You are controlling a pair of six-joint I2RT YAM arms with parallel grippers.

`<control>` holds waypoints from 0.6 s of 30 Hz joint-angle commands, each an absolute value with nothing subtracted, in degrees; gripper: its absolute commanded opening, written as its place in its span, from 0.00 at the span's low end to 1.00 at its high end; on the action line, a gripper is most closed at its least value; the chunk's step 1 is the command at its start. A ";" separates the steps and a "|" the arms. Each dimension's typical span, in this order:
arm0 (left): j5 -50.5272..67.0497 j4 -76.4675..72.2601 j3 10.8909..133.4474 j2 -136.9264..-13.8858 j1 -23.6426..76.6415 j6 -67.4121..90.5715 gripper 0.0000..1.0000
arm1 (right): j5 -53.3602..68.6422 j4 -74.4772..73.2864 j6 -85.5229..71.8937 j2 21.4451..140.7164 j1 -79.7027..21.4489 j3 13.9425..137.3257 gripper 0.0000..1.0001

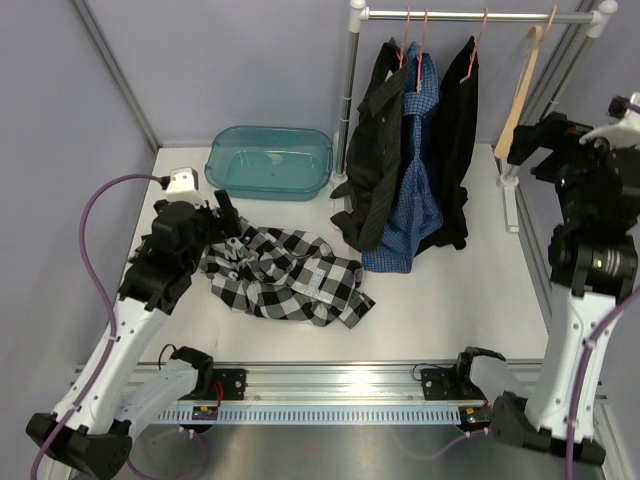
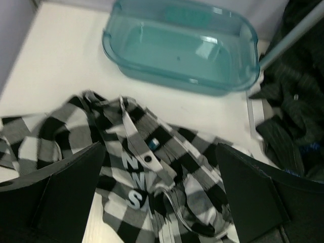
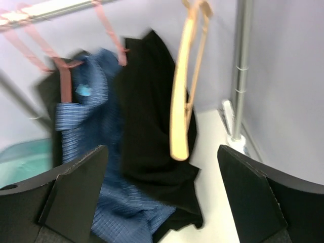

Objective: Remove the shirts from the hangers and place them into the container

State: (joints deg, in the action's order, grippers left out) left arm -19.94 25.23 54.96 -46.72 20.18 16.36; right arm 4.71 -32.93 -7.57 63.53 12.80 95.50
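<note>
A black-and-white check shirt (image 1: 285, 275) (image 2: 152, 167) lies crumpled on the table, off any hanger. My left gripper (image 1: 230, 225) (image 2: 161, 151) hovers open over its collar end, with nothing between the fingers. The teal container (image 1: 216, 160) (image 2: 114, 46) stands empty just beyond it. Two black shirts (image 1: 375, 130) (image 1: 458, 120) and a blue check shirt (image 1: 415, 175) (image 3: 81, 121) hang on pink hangers (image 1: 412, 45) (image 3: 109, 25). A bare wooden hanger (image 1: 522, 95) (image 3: 181, 111) hangs at the rail's right end. My right gripper (image 1: 520, 150) (image 3: 162, 152) is open beside it, holding nothing.
The clothes rail (image 1: 460, 15) rests on metal posts (image 1: 347, 90) (image 3: 240, 71) with feet on the table. The small white camera on my left arm is left of the container. The hanging shirts' tails reach down onto the tabletop.
</note>
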 commanded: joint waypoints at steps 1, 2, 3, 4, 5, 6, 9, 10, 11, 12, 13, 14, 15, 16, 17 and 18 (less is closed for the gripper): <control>-12.93 32.51 57.13 -49.56 20.30 21.43 0.99 | 11.24 -29.80 -15.18 56.09 13.01 88.96 0.99; -12.31 34.09 56.35 -50.01 20.48 22.05 0.99 | 13.95 -28.92 -16.16 52.42 13.01 84.86 0.99; -11.43 34.36 55.73 -50.71 21.26 22.93 0.99 | 15.37 -28.48 -17.22 50.56 13.01 82.73 0.99; -11.08 34.80 54.16 -52.02 21.62 24.51 0.99 | 17.38 -27.43 -18.97 46.97 13.01 78.35 0.99; -10.73 34.80 53.27 -52.73 21.97 25.57 0.99 | 18.27 -26.90 -19.85 45.02 13.01 75.96 0.99; -10.72 34.72 52.30 -53.60 22.93 26.71 0.99 | 19.06 -26.37 -20.65 43.35 13.01 73.94 0.99; -11.69 32.09 48.45 -57.29 24.95 31.45 0.99 | 20.65 -24.96 -23.73 38.07 11.35 67.07 1.00; -11.60 31.38 47.73 -58.35 25.31 33.64 0.99 | 20.65 -24.96 -23.64 37.27 10.21 66.02 0.99; -11.43 29.46 47.12 -59.58 25.57 34.44 0.99 | 20.31 -25.13 -23.47 36.22 9.24 64.35 0.99; -12.03 28.49 46.59 -62.03 26.27 35.32 0.99 | 20.13 -25.66 -23.29 35.69 7.23 63.55 0.99; -12.56 26.39 45.54 -63.44 26.71 36.55 0.99 | 20.13 -25.84 -23.03 34.55 6.25 62.24 0.99; -12.92 25.32 45.09 -64.85 26.98 37.08 0.99 | 20.13 -26.19 -23.11 33.85 5.28 61.62 1.00; -13.27 24.27 44.57 -67.91 27.33 37.52 0.99 | 20.30 -26.28 -23.20 33.32 3.79 61.09 0.99; -13.45 21.91 43.78 -69.42 27.42 38.31 0.99 | 20.48 -26.45 -23.03 32.27 3.08 60.13 1.00; -13.53 20.67 43.33 -70.91 27.42 38.76 0.99 | 20.30 -26.80 -22.77 31.73 2.29 59.77 0.99; -14.06 19.78 43.16 -73.97 27.42 39.19 0.99 | 19.95 -27.07 -22.50 31.29 0.81 59.42 0.99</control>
State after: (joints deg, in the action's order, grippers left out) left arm -13.10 27.42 43.92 -70.11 27.09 35.11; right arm 18.55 -27.86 -21.85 33.65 3.38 59.68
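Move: The checkered shirt lies flat on the table about 27 cm below the left hand and some 7 cm to its right, level with it fore and aft. The container stands about 27 cm ahead and 6 cm right of that hand; the grey hanging shirt, 13 cm ahead and 30 cm right. From the right hand the checkered shirt is roughly 50 cm left, 4 cm back and 47 cm below, with the emptied wooden hanger 15 cm ahead, 4 cm right. Down towards the checkered shirt comes the open left hand, about 20 cm lower and 6 cm to the right, fingers tipping some 35 degrees further downward; contact with the cloth can't be made out. The right hand, open and empty, first backs away from the wooden hanger, then swings left and down towards the shirt, turning counter-clockwise with its left side rising. ##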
